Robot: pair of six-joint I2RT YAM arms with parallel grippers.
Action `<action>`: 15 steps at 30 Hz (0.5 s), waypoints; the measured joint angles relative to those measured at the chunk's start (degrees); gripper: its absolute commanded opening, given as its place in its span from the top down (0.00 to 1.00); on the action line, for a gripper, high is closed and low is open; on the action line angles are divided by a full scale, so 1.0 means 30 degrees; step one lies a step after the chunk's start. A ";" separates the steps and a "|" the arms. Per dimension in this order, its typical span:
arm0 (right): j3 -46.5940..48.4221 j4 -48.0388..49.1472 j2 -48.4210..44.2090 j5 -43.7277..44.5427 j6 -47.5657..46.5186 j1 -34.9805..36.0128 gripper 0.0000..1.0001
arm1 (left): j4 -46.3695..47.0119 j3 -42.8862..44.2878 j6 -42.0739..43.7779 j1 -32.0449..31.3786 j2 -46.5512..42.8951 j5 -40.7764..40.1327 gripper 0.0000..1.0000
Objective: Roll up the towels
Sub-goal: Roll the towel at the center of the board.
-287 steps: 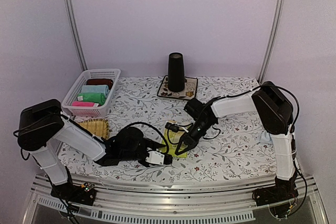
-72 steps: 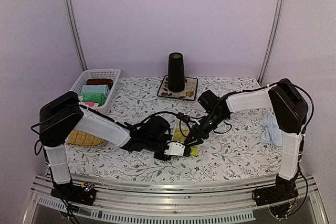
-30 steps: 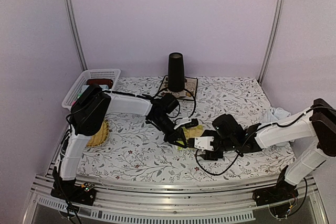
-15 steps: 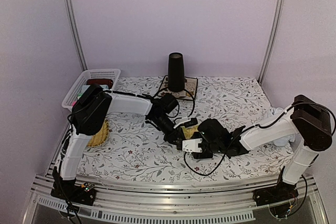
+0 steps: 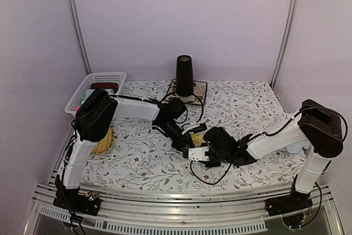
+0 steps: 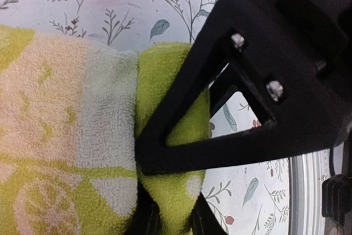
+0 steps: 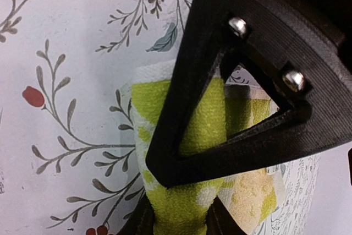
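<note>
The yellow-green towel lies mid-table, partly rolled, showing its pale print. In the left wrist view a raised fold of the yellow-green towel sits pinched in my left gripper, which reaches in from the left side of the table. From the right my right gripper meets it. The right wrist view shows my right gripper closing around the rolled end of the towel. The light blue towel lies at the right edge, mostly hidden behind the right arm.
A black cup stands on the flowered mat at the back. A white basket with rolled cloths sits back left. The straw tray lies under the left arm. Cables loop near the grippers.
My right gripper has stayed at the yellow-green towel and is now closing on its rolled end. The left gripper has stayed at the towel.
</note>
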 measured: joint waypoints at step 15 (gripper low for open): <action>0.0277 -0.0998 -0.0058 -0.1107 0.1559 -0.0204 0.91 | 0.0940 -0.2871 0.0364 0.0051 -0.2608 -0.1821 0.22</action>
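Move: The towel's rolled near edge lies between the hands, its middle about 4 cm right of the left hand and 4 cm left of the right hand, level with both. Its left end is already in the left hand's fingers, its right end between the right hand's closing ones. The towel's flat part is about 7 cm ahead of the left hand and 3 cm right; the patterned mat is roughly 32 cm straight ahead. Left fingers open, withdrawing about 2 cm left and up, while right fingers pinch the roll's right end. ##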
